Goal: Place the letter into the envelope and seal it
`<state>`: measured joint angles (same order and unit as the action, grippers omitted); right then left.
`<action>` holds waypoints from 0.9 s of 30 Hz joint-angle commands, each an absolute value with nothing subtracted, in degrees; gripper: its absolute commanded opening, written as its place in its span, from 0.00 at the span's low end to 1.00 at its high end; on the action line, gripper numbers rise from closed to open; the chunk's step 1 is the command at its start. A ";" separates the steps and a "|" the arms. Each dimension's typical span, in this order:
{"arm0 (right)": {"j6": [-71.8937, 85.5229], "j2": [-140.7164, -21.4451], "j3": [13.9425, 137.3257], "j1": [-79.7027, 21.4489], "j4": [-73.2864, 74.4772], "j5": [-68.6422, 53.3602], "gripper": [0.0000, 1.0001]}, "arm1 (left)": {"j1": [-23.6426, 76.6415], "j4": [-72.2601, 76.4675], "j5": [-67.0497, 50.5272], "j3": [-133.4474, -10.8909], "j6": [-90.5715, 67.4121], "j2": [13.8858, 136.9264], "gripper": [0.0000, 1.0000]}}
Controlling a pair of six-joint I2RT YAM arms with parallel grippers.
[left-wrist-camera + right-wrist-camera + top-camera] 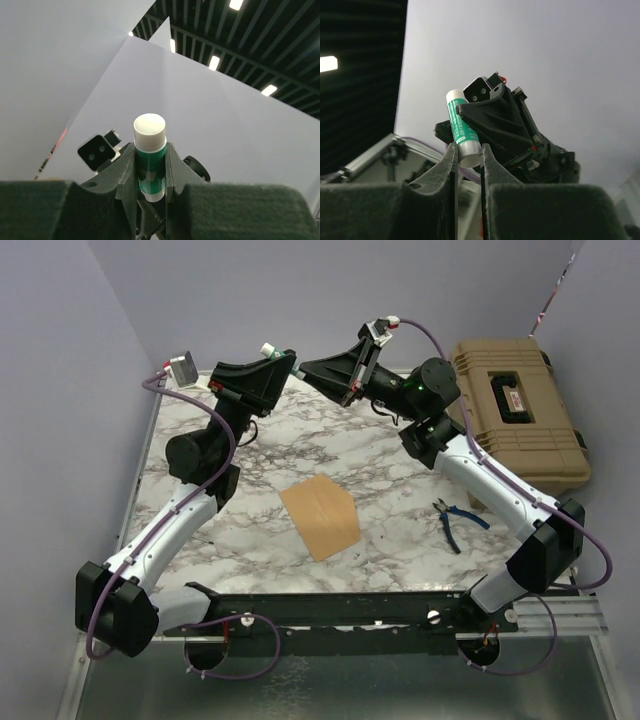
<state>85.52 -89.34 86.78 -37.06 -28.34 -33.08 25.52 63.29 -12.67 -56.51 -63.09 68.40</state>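
The orange-brown envelope (320, 515) lies flat on the marble table (250, 540), near its middle. The letter is out of view. Both arms are raised over the back of the table and meet at a green glue stick (272, 350). My left gripper (283, 364) is shut on the green body (150, 162), and the stick's white end (149, 131) sticks out above the fingers. From the other side, my right gripper (303, 369) is shut on the stick's other, pale end (469, 154). In the right wrist view, the left gripper (490, 117) shows just behind the stick.
A tan hard case (515, 410) stands at the table's right edge. Blue-handled pliers (455, 520) lie to the right of the envelope. Pale walls close in the left and back sides.
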 commanded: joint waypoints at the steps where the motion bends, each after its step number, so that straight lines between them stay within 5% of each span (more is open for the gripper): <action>1: 106.67 -88.33 82.53 -35.85 -31.98 -22.41 0.01 | 26.10 69.52 -23.27 -61.29 -55.66 65.03 0.00; 4: 102.96 -86.01 80.41 -35.84 -32.86 -18.30 0.01 | 26.10 69.33 -22.79 -61.23 -55.40 65.12 0.00; 9: 76.10 -80.56 77.03 -35.81 -31.63 -16.06 0.58 | 26.10 65.08 -17.21 -60.82 -58.59 65.13 0.00; 12: 56.92 -78.28 75.28 -35.69 -35.33 -19.19 0.77 | 26.10 64.42 -13.38 -59.13 -63.71 65.25 0.00; 19: 11.87 -75.39 78.19 -36.04 -26.01 -30.11 0.78 | 26.13 63.08 -11.56 -57.94 -70.60 65.82 0.00; 27: -15.19 -75.24 81.40 -38.93 -21.28 -29.68 0.74 | 26.15 61.09 -12.04 -57.79 -70.15 65.63 0.00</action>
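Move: The glue stick is held in the left fingers, its middle practically at the left hand point. From the right hand, shut on the stick's near white end, that middle is about 4 cm left, 1 cm ahead and 2 cm higher. The envelope lies on the table almost straight under the right hand, some 50 cm down; the pliers are at that same depth, around 32 cm to its right and 3 cm back. Twisting on by some 15 degrees about its own pointing axis, clockwise seen from behind it, the right hand finishes its turn on the glue stick's end, then opens wide, lets go and backs off about 5 cm to the right while rolling back roughly 80 degrees. The left hand keeps its pinch, drawing back and up about 3 cm before easing slightly forward. ##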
